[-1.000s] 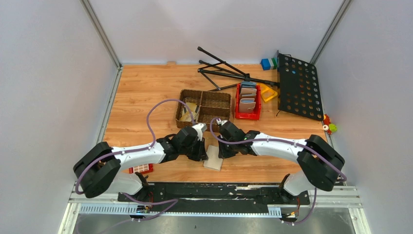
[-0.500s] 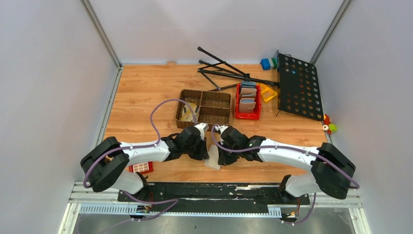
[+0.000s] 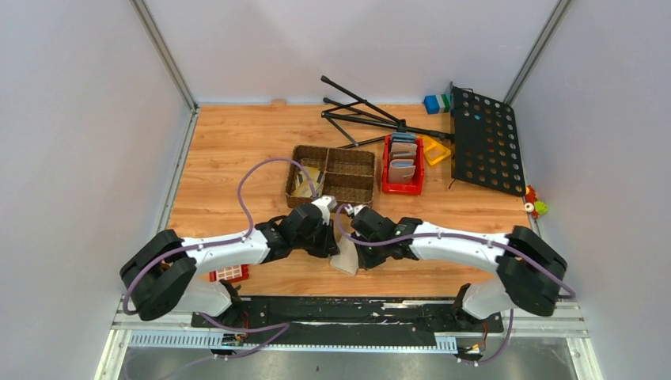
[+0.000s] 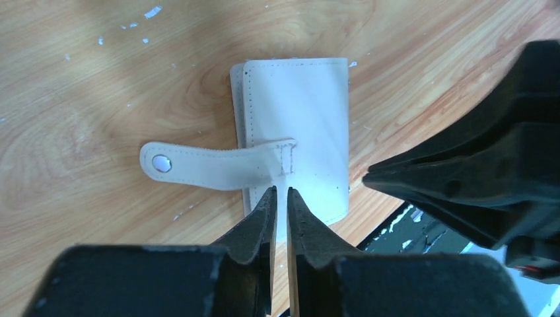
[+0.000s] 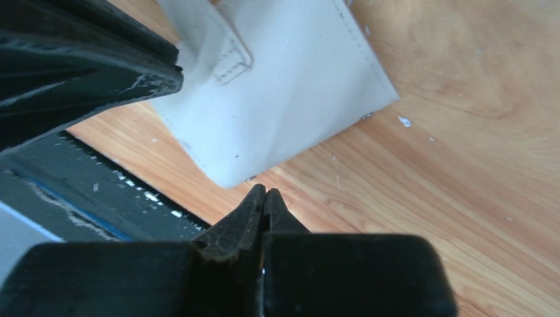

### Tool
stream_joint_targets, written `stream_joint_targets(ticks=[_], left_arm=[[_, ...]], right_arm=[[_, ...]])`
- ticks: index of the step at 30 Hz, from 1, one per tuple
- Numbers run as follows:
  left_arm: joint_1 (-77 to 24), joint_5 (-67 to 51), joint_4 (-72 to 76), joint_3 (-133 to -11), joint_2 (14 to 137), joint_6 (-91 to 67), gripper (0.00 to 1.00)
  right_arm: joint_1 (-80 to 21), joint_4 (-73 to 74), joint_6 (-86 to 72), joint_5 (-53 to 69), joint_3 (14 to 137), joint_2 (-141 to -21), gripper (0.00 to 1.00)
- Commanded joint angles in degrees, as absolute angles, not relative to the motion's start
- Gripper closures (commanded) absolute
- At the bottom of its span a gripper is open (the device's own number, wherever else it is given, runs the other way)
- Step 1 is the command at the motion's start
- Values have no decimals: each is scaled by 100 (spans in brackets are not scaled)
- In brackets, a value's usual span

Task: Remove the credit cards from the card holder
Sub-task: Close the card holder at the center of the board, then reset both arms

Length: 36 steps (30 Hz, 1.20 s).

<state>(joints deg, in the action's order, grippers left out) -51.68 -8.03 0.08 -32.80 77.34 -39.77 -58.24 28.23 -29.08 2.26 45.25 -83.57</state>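
Observation:
The card holder [image 3: 346, 258] [image 4: 310, 112] [image 5: 284, 99] is a pale beige wallet, folded shut, near the table's front edge between my two grippers. Its strap tab [image 4: 198, 165] hangs loose to one side with its snap showing. In the top view it lies flat on the wood. My left gripper [image 3: 335, 247] [image 4: 280, 190] is shut and empty above the holder. My right gripper [image 3: 358, 253] [image 5: 265, 188] is shut and empty, its tips just off the holder's near corner. The credit cards are hidden.
A brown woven basket [image 3: 332, 148] with pale flat pieces in its left compartment stands behind the grippers. A red bin [image 3: 402, 188] of wallets, a black folded stand [image 3: 484, 138] and coloured blocks [image 3: 435, 103] lie at the back right. A small red item [image 3: 229, 274] sits by the left arm.
The card holder lay flat a second ago; it still lies flat now. The right gripper has moved toward the table's front edge.

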Motion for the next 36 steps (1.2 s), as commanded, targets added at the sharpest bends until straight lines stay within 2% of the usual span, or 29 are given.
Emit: stream_joint_targets(ticks=[1,4,6,8,10,11,12,13,14,15,16,17,20,24,26,28,31,33,36], left_arm=[[-5194,-440,-414,-3478,7083,-3878,83],[-5187,-52,-844,-3568,6633,-3755,81],[-5154,656,-1288,-3678,6321,-3687,73],[-5007,1183,-1817,-3813,6124,-3605,54],[-4781,1533,-2117,-3838,5910,-3507,27],[-4660,1719,-2228,-3833,5817,-3461,17],[-4572,1859,-2310,-3855,5734,-3368,8],[-4513,2052,-2413,-3894,5683,-3246,1],[-4502,2292,-2536,-3991,5641,-3122,0],[-4500,2533,-2633,-4058,5603,-3005,0],[-4500,2761,-2692,-4114,5572,-2946,0],[-4500,2982,-2716,-4158,5536,-2900,0],[-4500,3259,-2445,-4122,5368,-2266,0],[-4500,3611,-1247,-3499,4803,-1424,0],[-4453,3737,-485,-3048,4472,-1132,0],[-4239,3725,277,-2591,4141,-851,0],[-3742,3666,1253,-1889,3759,-250,0],[-3128,3551,1382,-1769,3695,-269,0],[-2430,3280,1843,-1512,3828,-241,0]], right_arm=[[-5838,2807,-2737,-250,4495,-7384,100],[-5815,2944,-2710,-731,4480,-6946,100],[-5731,3062,-2727,-1171,4491,-6687,100],[-5553,3083,-2728,-1599,4415,-6308,98],[-5227,2871,-2653,-1801,4233,-5957,91],[-5018,2706,-2555,-1796,4118,-5658,87],[-4775,2496,-2425,-1790,3989,-5441,79],[-4545,2344,-2344,-1817,3872,-5259,67],[-4329,2252,-2323,-2008,3777,-5116,45],[-4192,2093,-2275,-2383,3661,-5042,13],[-4108,1886,-2184,-2918,3559,-5013,2],[-4048,1801,-2188,-3484,3518,-5005,0],[-3981,1381,-1914,-4097,3435,-5007,0],[-3857,252,-758,-4151,3095,-4928,0],[-3643,-102,-245,-3853,2955,-4889,1],[-3141,-111,-412,-3580,2926,-4826,1],[-2163,-587,-631,-2540,2563,-4624,5],[-1559,-1377,-648,-1942,1994,-4419,8],[-1183,-2280,-250,-1335,1497,-4282,1]])
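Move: The closed card holder lies just under both hands: about 3 cm to the left hand's right and level with it fore and aft, some 3 cm below. From the right hand it is about 4 cm left, 3 cm ahead and 2 cm below. The wicker basket sits some 20 cm ahead of the left hand and 2 cm to its left; the red crate is about 28 cm ahead of the right hand and 11 cm to its right. Both hands rise from the card holder and swing about 25 cm outward and forward, wrists levelling, fingers opening. ##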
